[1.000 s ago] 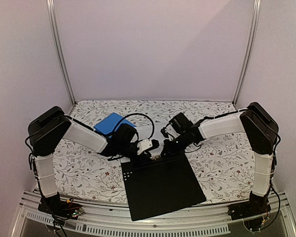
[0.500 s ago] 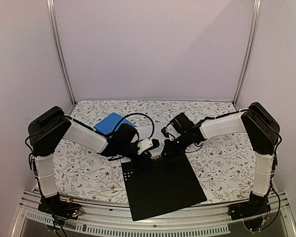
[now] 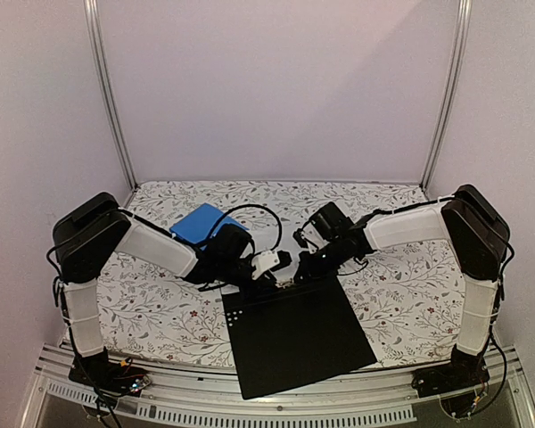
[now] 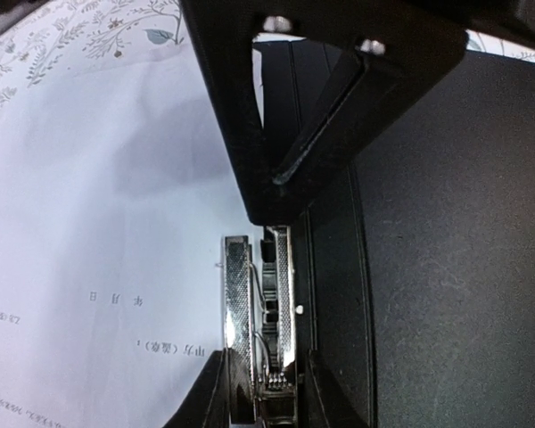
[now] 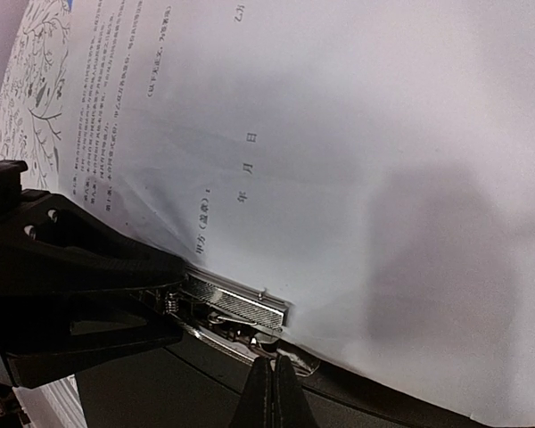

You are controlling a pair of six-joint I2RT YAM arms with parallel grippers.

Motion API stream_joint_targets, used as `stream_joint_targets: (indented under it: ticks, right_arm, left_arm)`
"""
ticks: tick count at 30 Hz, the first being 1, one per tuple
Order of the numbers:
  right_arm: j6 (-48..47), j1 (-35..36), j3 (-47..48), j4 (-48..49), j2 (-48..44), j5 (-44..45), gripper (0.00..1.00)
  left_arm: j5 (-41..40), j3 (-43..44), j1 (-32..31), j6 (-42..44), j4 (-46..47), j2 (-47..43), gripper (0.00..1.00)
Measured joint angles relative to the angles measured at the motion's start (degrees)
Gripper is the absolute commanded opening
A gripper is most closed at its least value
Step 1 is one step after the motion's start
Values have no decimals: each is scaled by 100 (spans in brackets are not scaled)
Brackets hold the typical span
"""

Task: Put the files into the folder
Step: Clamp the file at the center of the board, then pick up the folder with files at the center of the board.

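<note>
The folder (image 3: 294, 334) lies open at the near middle of the table, showing only its black inside; the teal cover is hidden. The files show in the left wrist view (image 4: 98, 223) and right wrist view (image 5: 357, 134) as white sheets with black text, their edge at the metal clip (image 4: 259, 303). My left gripper (image 3: 281, 267) is shut on the clip, one finger on each side of it (image 4: 267, 357). My right gripper (image 3: 301, 267) is shut and empty, its tips (image 5: 272, 367) touching the clip's lower part (image 5: 236, 308). The sheets are partly visible in the top view.
A smaller plain blue folder (image 3: 199, 223) lies behind the left arm on the floral cloth (image 3: 401, 285). The two grippers are nearly touching over the folder's far edge. The folder's near edge overhangs the table's front rail (image 3: 250, 412).
The black folder has shifted slightly to the right. Both grippers stay at the clip, the right arm a little further right.
</note>
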Motion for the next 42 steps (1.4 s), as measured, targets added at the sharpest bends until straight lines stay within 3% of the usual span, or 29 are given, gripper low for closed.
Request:
stream_joint_targets:
  ticks: [10,14,19,23,30,34,36,39,40,41,42]
  right_arm:
    - [-24,7,55,-138,0,22,0]
    - [-26,11,83,-190,0,20,5]
    - [-22,39,125,-505,-48,-44,16]
    - [-37,50,122,-852,-155,-15,31]
    - [-37,50,-17,-1001,-868,435,49]
    - [-94,-11,-245,-1001,-1300,745,54]
    - [-105,-74,-385,-1001,-1425,890,57]
    - [-107,-177,-586,-1010,-1469,1104,63]
    - [-114,-199,-651,-1019,-1469,1172,66]
    - [-105,-221,-693,-1045,-1469,1220,68]
    - [-118,-227,-721,-1075,-1469,1274,70]
  left_arm:
    - [4,2,-20,-26,2,0,25]
    - [15,7,-20,-37,0,0,29]
    - [-24,11,-17,-90,-11,0,34]
    - [-114,11,9,-138,-22,0,39]
    - [-160,9,20,-192,-85,-57,48]
    - [-179,-20,22,-254,-175,-201,57]
    - [-177,-39,22,-306,-177,-363,69]
    - [-151,-114,22,-452,-107,-754,78]
    - [-144,-131,22,-479,-81,-876,82]
    - [-153,-155,22,-529,-48,-1023,96]
    - [-162,-190,22,-575,-15,-1161,99]
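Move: The clip's middle lies about 3 cm to the right of the left hand, whose fingers already hold its left end, and about 2 cm to the left of the right hand, whose shut tips are at its other end; it is slightly below both. The white sheets are centred some 10 cm ahead of the left hand, neither left nor right. The near black cover is centred 14 cm back and 7 cm right of that hand, the blue folder 19 cm ahead and 17 cm left. Draw the right fingertips back about 2 cm off the clip, easing right, then lift and carry that hand some 8 cm rightward, sinking a little at the end, opening the fingers and tipping them steeper down. Keep the left gripper nearly in place while its fingers spread and let go of the clip's left end, then raise it straight up about 8 cm, still opening. ##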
